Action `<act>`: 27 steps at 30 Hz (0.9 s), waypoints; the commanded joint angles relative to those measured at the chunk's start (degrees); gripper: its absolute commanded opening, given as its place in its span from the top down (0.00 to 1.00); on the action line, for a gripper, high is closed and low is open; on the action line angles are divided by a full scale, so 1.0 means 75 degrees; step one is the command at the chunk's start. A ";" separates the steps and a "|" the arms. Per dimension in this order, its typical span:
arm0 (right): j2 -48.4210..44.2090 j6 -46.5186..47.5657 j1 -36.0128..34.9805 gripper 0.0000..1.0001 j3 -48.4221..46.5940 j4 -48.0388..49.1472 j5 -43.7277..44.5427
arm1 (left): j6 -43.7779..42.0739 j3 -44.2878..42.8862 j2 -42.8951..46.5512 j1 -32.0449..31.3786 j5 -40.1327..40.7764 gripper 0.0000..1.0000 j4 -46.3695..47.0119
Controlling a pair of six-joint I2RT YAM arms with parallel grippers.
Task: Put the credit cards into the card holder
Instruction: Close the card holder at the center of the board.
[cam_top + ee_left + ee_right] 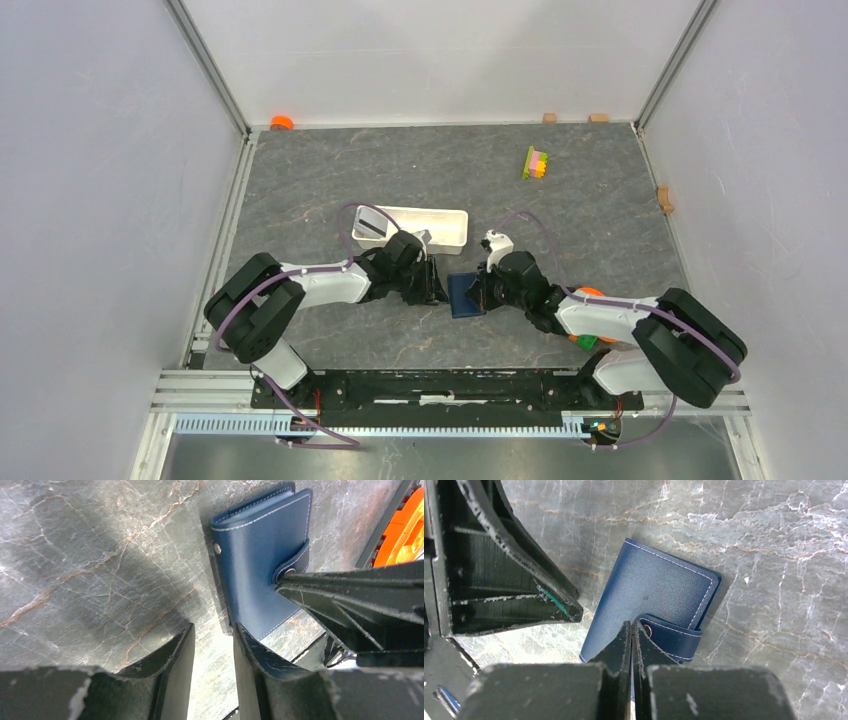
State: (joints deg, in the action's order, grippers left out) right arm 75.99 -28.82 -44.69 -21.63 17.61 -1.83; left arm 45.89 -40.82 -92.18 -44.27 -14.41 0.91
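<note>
The card holder point(463, 295) lies closed on the table between both grippers, a navy wallet point(260, 555) with its snap strap point(674, 637) fastened. My right gripper point(631, 623) is shut, its tips touching the strap at the snap, with nothing between them. My left gripper point(215, 626) stands partly open at the wallet's left edge, bare table between its fingers. From above, the left gripper point(437, 285) and right gripper point(480, 290) flank the wallet. Grey credit cards point(368, 226) appear to lie in the left end of a white tray, partly hidden by a cable.
The long white tray point(440, 228) sits just behind the left gripper. A yellow-pink-green block stack point(536, 163) stands at the back right. An orange and green object point(585, 340) lies under the right arm. An orange piece point(282, 122) sits at the back left corner.
</note>
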 commanded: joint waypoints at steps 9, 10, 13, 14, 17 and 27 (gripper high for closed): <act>0.2199 -0.0442 0.1739 1.00 0.0999 0.0046 -0.2075 | -0.0614 -0.0183 0.0459 -0.0015 0.0609 0.58 -0.0638; 0.2387 -0.0507 0.1896 1.00 0.1024 0.0128 -0.2222 | -0.0639 -0.0197 0.0543 -0.0015 0.0600 0.58 -0.0655; 0.2808 -0.0753 0.2236 1.00 0.0998 0.0312 -0.2642 | -0.0659 -0.0194 0.0857 -0.0015 0.0531 0.57 -0.0704; 0.2943 -0.0831 0.2330 1.00 0.0942 0.0291 -0.2677 | -0.0657 -0.0178 0.1022 -0.0010 0.0499 0.57 -0.0724; 0.3290 -0.0953 0.2560 1.00 0.0646 -0.0113 -0.2570 | -0.0687 -0.0151 0.1625 -0.0003 0.0407 0.56 -0.0832; 0.4488 -0.1171 0.3188 1.00 -0.0177 -0.0870 -0.2638 | -0.1365 -0.0192 0.3490 0.0274 0.0476 0.53 -0.1457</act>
State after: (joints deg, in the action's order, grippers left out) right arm 100.92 -44.49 -23.35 -25.30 35.99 -42.52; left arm 40.45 -40.88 -69.23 -43.18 -12.03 -7.29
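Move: The card holder lies folded shut on the table, its middle about 2 cm left of my right hand, level fore and aft and some 2 cm lower; my shut right fingertips are already on its strap by the snap. From my left hand that middle is about 5 cm right and 2 cm lower. The white tray is roughly 13 cm ahead of my right hand and 13 cm to its left; the orange ring sits some 22 cm to its right and 3 cm back. With my shut right fingers I keep pressing on the strap at the snap, working about 2 cm forward and 2 cm down while my wrist turns and rolls nearly 40 degrees, so the fingers swing from forward-left to mostly left. My half-open left hand first eases a centimetre left, away from the holder, then lifts clear by about 11 cm. ##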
